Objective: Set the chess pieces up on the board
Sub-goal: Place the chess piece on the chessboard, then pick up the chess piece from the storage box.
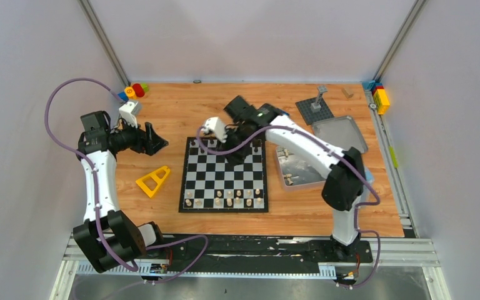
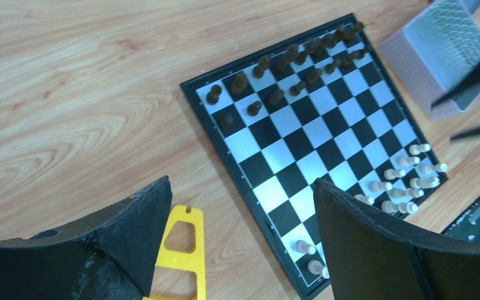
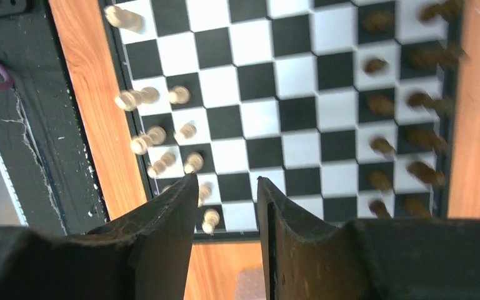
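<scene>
The board [image 1: 211,178] lies at the table's middle. Dark chess pieces [image 1: 201,145] stand along its far rows, and pale chess pieces [image 1: 225,199] along its near rows. My right gripper [image 1: 237,155] hovers over the far right part of the board. In the right wrist view, the right gripper [image 3: 228,187] is open with nothing between its fingers, and pale pieces [image 3: 156,134] and dark pieces [image 3: 412,131] show below. My left gripper [image 1: 157,139] hangs left of the board. The left gripper [image 2: 244,187] is wide open and holds nothing.
A silver tin [image 1: 300,169] with a few pale pieces stands right of the board, its lid [image 1: 340,134] behind it. A yellow triangular frame [image 1: 153,181] lies left of the board. A grey studded plate [image 1: 314,111] and coloured bricks [image 1: 380,97] sit at the back.
</scene>
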You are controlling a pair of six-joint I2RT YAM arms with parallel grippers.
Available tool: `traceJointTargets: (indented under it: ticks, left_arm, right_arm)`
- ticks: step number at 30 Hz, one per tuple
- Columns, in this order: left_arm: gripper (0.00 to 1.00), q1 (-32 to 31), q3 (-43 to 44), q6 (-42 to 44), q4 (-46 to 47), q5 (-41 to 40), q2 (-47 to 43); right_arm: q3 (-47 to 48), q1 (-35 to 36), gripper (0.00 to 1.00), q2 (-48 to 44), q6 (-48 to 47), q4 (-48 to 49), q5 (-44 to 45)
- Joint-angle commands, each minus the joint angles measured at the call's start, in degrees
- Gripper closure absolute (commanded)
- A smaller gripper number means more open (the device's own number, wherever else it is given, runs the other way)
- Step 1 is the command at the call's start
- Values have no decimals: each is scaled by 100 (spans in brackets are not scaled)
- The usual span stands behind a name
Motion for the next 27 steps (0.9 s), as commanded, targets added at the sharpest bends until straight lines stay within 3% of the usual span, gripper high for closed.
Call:
traceJointTargets:
  ticks: [1, 7, 13, 27]
  left_arm:
    - [10, 54, 303, 38, -5, 823, 7]
    - [11, -84, 458, 248, -141, 1021, -121]
    - [11, -248, 328, 21, 90, 994, -222]
    - [11, -325, 196, -311, 403, 986, -219]
  right_arm:
    - [-765, -989, 59, -1001, 435, 390, -730]
    - [-2295, -2272, 59, -1939, 852, 1000, -704]
    - [-3292, -3268, 60, -2109, 1188, 1604, -455]
    - [-4483, -3663, 62, -1715, 1980, 3538, 229]
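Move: The pale piece at the box's far left lies about 20 cm right of the empty right hand, 12 cm ahead and 12 cm lower. Two more pieces lie about 22 cm right, 1 cm ahead; the chessboard's middle is 3 cm ahead and 2 cm left. From the left hand, the far-left piece is roughly 47 cm right, 6 cm ahead and 18 cm lower. Empty right hand swings some 23 cm right, then sinks to the box, turning clockwise; left hand edges up-right. ##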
